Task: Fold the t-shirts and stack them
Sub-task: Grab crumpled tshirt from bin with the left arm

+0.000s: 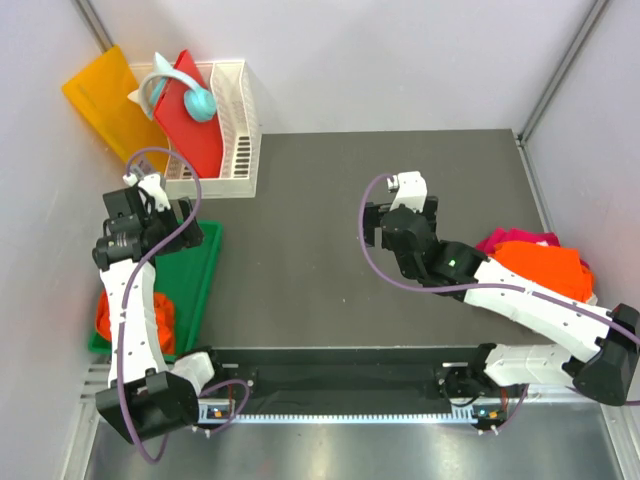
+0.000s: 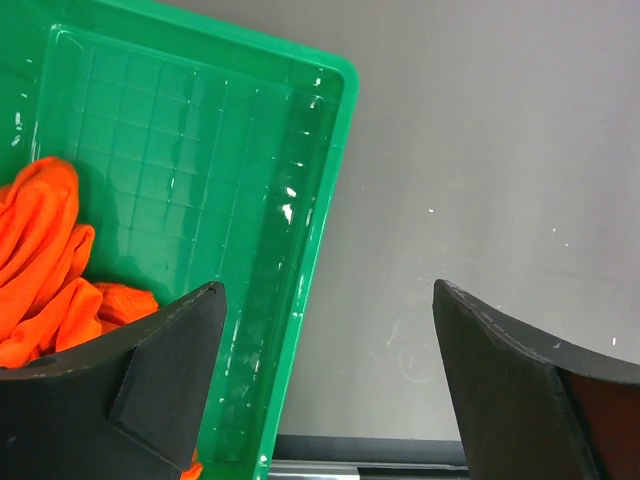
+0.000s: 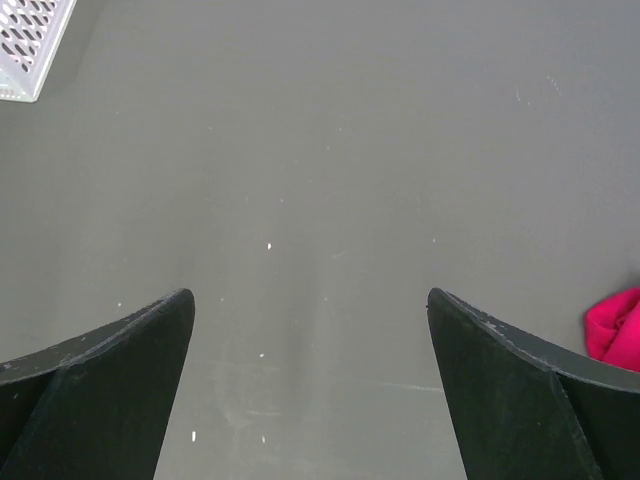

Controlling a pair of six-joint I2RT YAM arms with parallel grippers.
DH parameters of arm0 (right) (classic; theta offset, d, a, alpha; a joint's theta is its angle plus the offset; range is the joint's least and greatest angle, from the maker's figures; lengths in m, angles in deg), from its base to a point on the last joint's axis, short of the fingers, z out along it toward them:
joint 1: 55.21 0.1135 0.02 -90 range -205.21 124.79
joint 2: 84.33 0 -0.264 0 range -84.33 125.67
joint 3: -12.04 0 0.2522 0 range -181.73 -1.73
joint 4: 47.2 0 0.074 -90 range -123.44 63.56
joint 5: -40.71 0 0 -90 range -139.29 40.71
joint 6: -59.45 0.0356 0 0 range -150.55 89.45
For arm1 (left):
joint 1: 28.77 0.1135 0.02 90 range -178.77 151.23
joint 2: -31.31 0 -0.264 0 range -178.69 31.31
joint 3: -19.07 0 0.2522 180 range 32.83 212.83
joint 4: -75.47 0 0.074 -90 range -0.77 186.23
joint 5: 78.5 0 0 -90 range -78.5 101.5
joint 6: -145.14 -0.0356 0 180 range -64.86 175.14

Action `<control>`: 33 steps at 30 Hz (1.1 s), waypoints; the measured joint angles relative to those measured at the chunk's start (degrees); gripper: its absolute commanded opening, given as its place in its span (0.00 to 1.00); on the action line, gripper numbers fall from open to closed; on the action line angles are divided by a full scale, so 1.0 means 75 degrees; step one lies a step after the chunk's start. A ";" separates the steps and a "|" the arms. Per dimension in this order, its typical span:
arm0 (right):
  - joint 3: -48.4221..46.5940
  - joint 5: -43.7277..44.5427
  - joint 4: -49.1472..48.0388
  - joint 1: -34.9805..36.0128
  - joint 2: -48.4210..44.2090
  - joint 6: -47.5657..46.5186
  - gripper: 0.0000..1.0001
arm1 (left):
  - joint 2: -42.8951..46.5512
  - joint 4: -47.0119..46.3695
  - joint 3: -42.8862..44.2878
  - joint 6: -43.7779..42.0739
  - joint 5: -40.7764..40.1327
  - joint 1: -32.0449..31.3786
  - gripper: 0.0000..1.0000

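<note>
A crumpled orange t-shirt (image 1: 105,318) lies at the near end of the green tray (image 1: 200,270); it also shows in the left wrist view (image 2: 40,260). Another orange t-shirt (image 1: 540,265) lies bunched on a magenta-pink t-shirt (image 1: 515,240) at the right table edge, partly hidden by the right arm. A bit of the magenta shirt (image 3: 615,325) shows in the right wrist view. My left gripper (image 1: 160,225) (image 2: 328,290) hangs open and empty over the tray's right rim (image 2: 320,200). My right gripper (image 1: 398,215) (image 3: 308,295) is open and empty over bare table.
A white basket (image 1: 225,120) (image 3: 25,40) at the back left holds a red board (image 1: 190,120) and a teal headset-like object (image 1: 195,98). A yellow-orange sheet (image 1: 105,100) leans beside it. The dark table mat (image 1: 330,270) lies between the arms.
</note>
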 measured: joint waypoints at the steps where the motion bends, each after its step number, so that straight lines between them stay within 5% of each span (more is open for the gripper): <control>1: 0.0000 0.0003 0.0006 0.0000 0.0000 0.0026 1.00 | 0.0012 -0.0023 -0.0012 0.0003 -0.0003 0.0000 0.90; 20: 0.0012 0.0125 0.0189 0.0000 0.0000 0.0312 1.00 | 0.0169 -0.0122 -0.0210 0.0268 -0.0137 0.0000 0.88; 29: 0.0012 0.0297 0.0350 0.0000 0.0020 0.0356 1.00 | -0.0213 -0.0117 -0.0233 0.0662 -0.2025 0.0128 0.89; 33: 0.0012 0.0356 0.0367 0.0000 0.0020 0.0353 1.00 | -0.0597 0.0093 0.0052 0.0813 -0.2267 0.0804 0.85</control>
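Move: Lying crumpled in the green bin, the orange t-shirt is roughly 12 cm to the left of the open left hand, 9 cm back and 18 cm below it. The bin's middle lies about 9 cm left, 4 cm back and 19 cm down; the white rack stands some 25 cm ahead, about level sideways and 14 cm lower. From the right hand the t-shirt is around 54 cm left, 10 cm back and 22 cm below. Hovering almost still at first, the left hand then swings about 7 cm to its left, in over the green bin and towards the crumpled orange t-shirt, sinking a couple of centimetres. The wrist turns some 20 degrees counter-clockwise and tips slightly farther down, with the fingers staying wide open and still well above the cloth. ##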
